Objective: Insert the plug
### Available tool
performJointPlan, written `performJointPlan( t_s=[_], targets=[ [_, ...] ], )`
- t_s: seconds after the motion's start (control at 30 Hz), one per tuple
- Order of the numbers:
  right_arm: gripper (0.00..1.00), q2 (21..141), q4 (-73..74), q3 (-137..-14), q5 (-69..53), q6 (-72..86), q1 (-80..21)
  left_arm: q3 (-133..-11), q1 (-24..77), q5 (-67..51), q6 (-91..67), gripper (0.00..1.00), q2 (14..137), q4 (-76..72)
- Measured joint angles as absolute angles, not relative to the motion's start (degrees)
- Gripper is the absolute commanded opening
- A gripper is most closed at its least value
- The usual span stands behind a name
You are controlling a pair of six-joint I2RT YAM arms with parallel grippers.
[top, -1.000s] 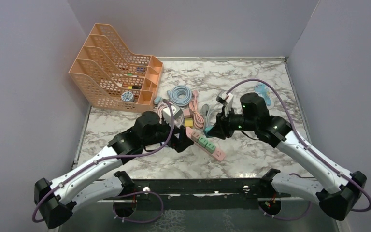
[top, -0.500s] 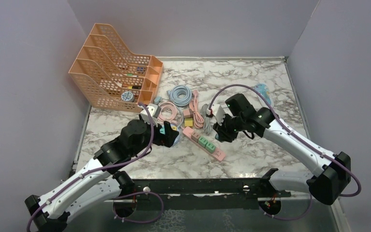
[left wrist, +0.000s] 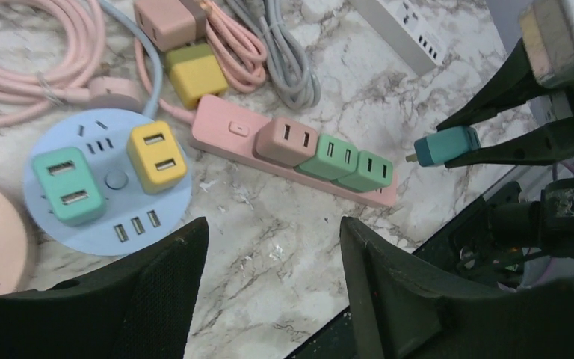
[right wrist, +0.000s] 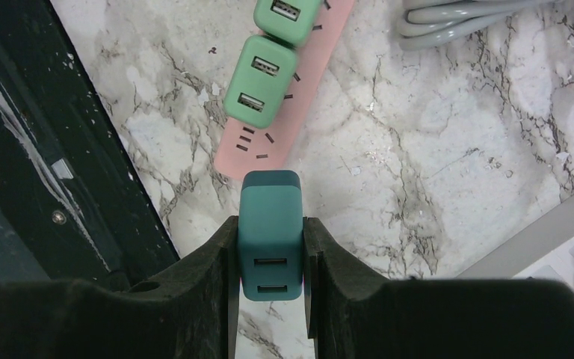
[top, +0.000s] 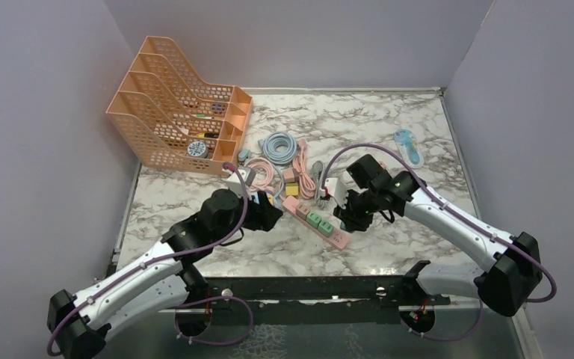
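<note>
My right gripper (right wrist: 270, 228) is shut on a teal plug (right wrist: 270, 202), a small block with two USB ports facing the camera. It hangs just above the near end of the pink power strip (right wrist: 269, 142), over bare socket slots. Next to those slots, two green plugs (right wrist: 260, 82) and a brown one (left wrist: 285, 140) sit in the strip (top: 318, 223). My left gripper (left wrist: 273, 232) is open over bare marble, left of the strip, with nothing between its fingers. The left wrist view shows the teal plug (left wrist: 447, 144) with its prongs pointing at the strip.
A round blue socket hub (left wrist: 112, 179) with a green and a yellow plug lies beside the strip's far end. Coiled cables (top: 280, 146) and an orange file rack (top: 172, 112) stand behind. The table's black front rail (right wrist: 45, 149) runs close to the strip's near end.
My right gripper has carried the teal plug nearer and lower, over the strip's near end. My left gripper has drawn back left from the strip and its jaws have narrowed a little.
</note>
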State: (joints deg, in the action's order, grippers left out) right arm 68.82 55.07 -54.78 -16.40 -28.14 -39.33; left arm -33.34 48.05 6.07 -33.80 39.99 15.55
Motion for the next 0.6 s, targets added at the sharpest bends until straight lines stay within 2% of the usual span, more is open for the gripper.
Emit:
performJointPlan(
  t_s=[0.07, 0.13, 0.4, 0.6],
  targets=[
    [0.01, 70.00, 55.00, -54.98, -16.40, -28.58, -39.66, -30.81, 48.05, 3.53, -36.95, 0.51, 41.95, 12.82],
    [0.01, 71.26, 55.02, -54.98, -16.36, -28.75, -39.81, -28.69, 48.07, 1.19, -40.66, 0.48, 44.75, 10.39],
    [0.02, 72.55, 54.94, -54.98, -15.44, -28.12, -40.05, -22.92, 53.34, -0.30, -54.46, 0.45, 54.83, 3.07],
    [0.06, 72.55, 54.54, -54.98, -14.72, -27.27, -40.05, -23.18, 57.43, 3.60, -61.87, 0.31, 62.24, -2.20]
  ],
)
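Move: The pink power strip's middle lies about 11 cm to the left hand's right, barely 1 cm ahead and some 16 cm below. The blue round socket sits about 5 cm ahead, 6 cm left of that hand. For the right hand, already holding the teal plug, the strip's free end socket is roughly 3 cm left, 2 cm back and 8 cm below; the seated green plug beside that socket is about 6 cm left and level fore-and-aft. Down steeply, some 11 cm, the left hand drops towards the near side of the power strip, also going about 6 cm right and 4 cm back, while its fingers tip nearly 30 degrees more downward and close to about half their starting gap, still empty. The right hand keeps its grip on the teal plug, easing down just over a centimetre above the strip's free end, then holds there. ##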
